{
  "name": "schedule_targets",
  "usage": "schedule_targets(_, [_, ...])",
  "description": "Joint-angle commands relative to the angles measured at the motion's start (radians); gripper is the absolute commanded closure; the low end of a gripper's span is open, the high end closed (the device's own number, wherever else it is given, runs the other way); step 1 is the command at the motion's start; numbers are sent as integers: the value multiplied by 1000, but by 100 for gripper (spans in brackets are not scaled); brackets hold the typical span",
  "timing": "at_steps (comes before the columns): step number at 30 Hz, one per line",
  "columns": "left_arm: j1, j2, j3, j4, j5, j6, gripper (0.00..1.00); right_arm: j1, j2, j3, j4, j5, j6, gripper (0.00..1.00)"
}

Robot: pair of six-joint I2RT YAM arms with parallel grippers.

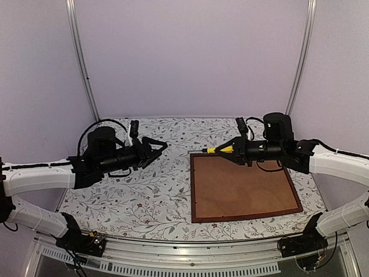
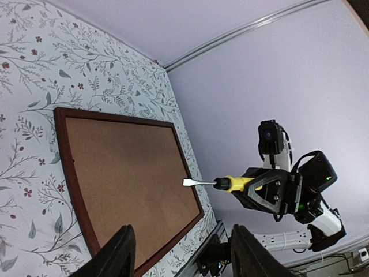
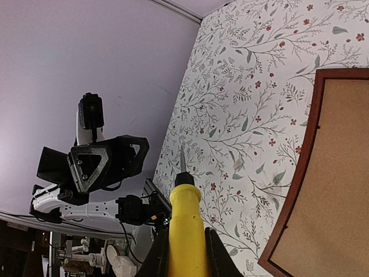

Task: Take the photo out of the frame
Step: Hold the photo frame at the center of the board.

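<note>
The frame [image 1: 192,190] of dark reddish-brown wood lies face down on the right half of the table, its brown backing board [image 1: 242,187] facing up. The photo is hidden. My right gripper [image 1: 235,148] hovers over the frame's far left corner, shut on a yellow-handled screwdriver [image 1: 219,150] whose blade points left. In the right wrist view the yellow handle [image 3: 185,219] sits between the two fingers. My left gripper [image 1: 160,151] hangs left of the frame, open and empty. Its wrist view shows the frame [image 2: 68,167] and the screwdriver [image 2: 230,183] beyond its spread fingers.
A floral-patterned cloth [image 1: 144,196] covers the table. Purple walls with metal rails [image 1: 81,63] close in the back. Both arm bases and cabling sit along the near edge [image 1: 190,262].
</note>
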Motion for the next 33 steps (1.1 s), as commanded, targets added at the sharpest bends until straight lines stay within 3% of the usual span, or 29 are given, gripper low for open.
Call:
schedule_targets(1, [6,123,68,-189,93,87,43,-48,-43,-70,-147,-111,-82,100])
schedule_targets(9, [-29,335,126,-202,212,110,49,-60,-25,-182,-184,-212,-122,100])
schedule_targets(20, [-116,568,201,-216,263,121,60,-60,22,-244,-161,-211,-137,100])
schedule_targets(33, [-152,679,229,-198,298,126,72,-59,119,-267,-94,-202,-146,100])
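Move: Below and to the right of the left hand, about 23 cm down, 10 cm right and 5 cm back, is the photo frame's left rim beside a small tab; its near left corner is some 7 cm nearer the base, and the frame's middle about 30 cm right and 4 cm ahead of the hand. From the right hand, holding the yellow screwdriver, the tab lies 4 cm back, 7 cm left and 23 cm below, the corner 12 cm back and 8 cm left. Sinking some 20 cm, the left hand also swings right and a little back to just outside the frame's left rim, tipping its fingers down, turning clockwise and closing them about halfway. The right hand keeps its grip on the screwdriver and drops about 15 cm, drawing back and slightly right first, then going nearly straight down while tilting the blade towards the small tab inside that rim; contact can't be seen. ##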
